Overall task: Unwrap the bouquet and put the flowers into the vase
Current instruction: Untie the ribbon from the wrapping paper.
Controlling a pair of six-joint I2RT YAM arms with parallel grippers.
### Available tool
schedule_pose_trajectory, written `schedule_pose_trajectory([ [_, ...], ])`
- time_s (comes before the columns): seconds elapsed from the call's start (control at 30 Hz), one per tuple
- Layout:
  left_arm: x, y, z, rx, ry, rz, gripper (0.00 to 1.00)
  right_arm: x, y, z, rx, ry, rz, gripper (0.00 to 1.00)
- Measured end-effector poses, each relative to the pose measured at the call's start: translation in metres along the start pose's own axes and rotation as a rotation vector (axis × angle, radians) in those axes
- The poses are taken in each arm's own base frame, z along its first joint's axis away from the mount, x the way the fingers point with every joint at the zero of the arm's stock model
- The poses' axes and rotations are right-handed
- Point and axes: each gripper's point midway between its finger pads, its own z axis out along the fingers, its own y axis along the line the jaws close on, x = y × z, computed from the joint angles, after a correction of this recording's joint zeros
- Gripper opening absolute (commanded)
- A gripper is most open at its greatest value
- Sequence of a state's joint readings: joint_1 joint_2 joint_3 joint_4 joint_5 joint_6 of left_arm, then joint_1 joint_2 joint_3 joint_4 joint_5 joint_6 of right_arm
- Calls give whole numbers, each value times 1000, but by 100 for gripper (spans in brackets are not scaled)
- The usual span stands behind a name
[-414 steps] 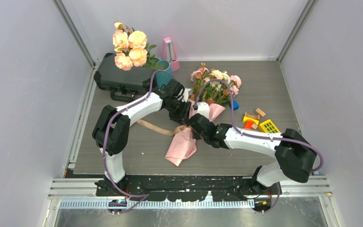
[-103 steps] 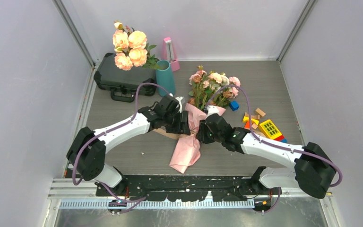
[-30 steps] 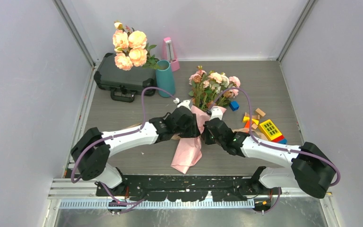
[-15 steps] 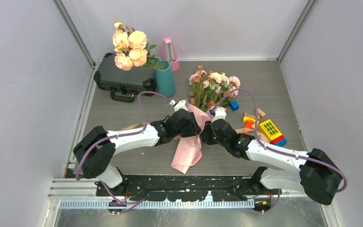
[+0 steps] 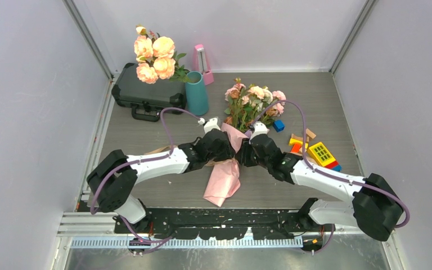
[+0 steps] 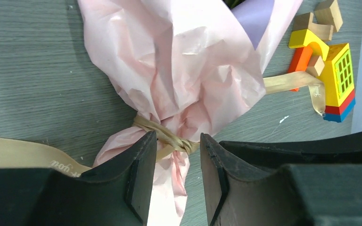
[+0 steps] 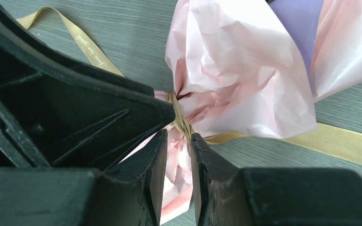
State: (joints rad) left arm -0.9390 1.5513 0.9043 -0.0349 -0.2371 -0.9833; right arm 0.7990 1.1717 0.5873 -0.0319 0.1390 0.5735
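Observation:
The bouquet lies mid-table, its pink crinkled paper (image 5: 223, 179) pointing toward me. The flowers (image 5: 256, 103), small pink and cream roses, fan out at the far end. A tan ribbon (image 6: 168, 138) is knotted round the paper's waist, with loose tails (image 6: 23, 155) trailing left and right. My left gripper (image 6: 178, 140) stands open, its tips on either side of the knot. My right gripper (image 7: 178, 136) is narrowly open from the opposite side, one fingertip (image 7: 194, 140) against the ribbon (image 7: 181, 121). The teal vase (image 5: 197, 93) stands upright at the back left, apart from both grippers.
A black case (image 5: 146, 90) sits at the back left with big peach roses (image 5: 154, 53) over it. A pink metronome-shaped object (image 5: 202, 61) stands behind the vase. Coloured toy blocks (image 5: 315, 149) and a blue block (image 5: 279, 125) lie to the right of the bouquet.
My right gripper has stayed narrowly open and has barely moved at the ribbon knot. The left gripper has barely shifted and keeps the same opening.

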Motion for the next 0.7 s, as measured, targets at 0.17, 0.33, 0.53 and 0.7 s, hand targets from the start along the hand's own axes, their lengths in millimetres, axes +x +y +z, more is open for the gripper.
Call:
schedule_pose_trajectory([
  [0.17,6,13,1,-29,9,1,40,-1,0,7,-2,32,6,31],
  [0.33,17,29,-2,-53,25,2,35,1,4,13,-15,60,-3,30],
  [0.53,19,33,-7,-42,18,-21,24,7,7,23,-18,104,-11,30],
  [0.7,22,37,-8,-39,17,-28,17,9,9,31,-19,129,-19,29],
])
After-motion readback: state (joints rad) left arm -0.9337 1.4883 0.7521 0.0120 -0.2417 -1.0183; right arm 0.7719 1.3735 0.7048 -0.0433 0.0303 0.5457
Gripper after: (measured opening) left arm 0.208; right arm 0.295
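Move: The ribbon strand beside the knot, which the left hand goes for, lies about 1 cm back, 2 cm left and 4 cm below it; the knot is level ahead, 1 cm right and 4 cm below. The wrapping paper's stem end is some 12 cm back, 4 cm left and 6 cm lower. From the right hand, the knot lies roughly 2 cm ahead, 3 cm left and 4 cm below; the bouquet's flowers are about 20 cm ahead and 6 cm right, slightly below. Down and to its left, coming some 2 cm back as well, the left hand travels about 4 cm towards the ribbon strand beside the knot and roughly halves its finger gap around it, not yet shut. Meanwhile the right hand, fingers still parted, moves about 3 cm left and down with a little forward onto the knot, tipping slightly downward. ##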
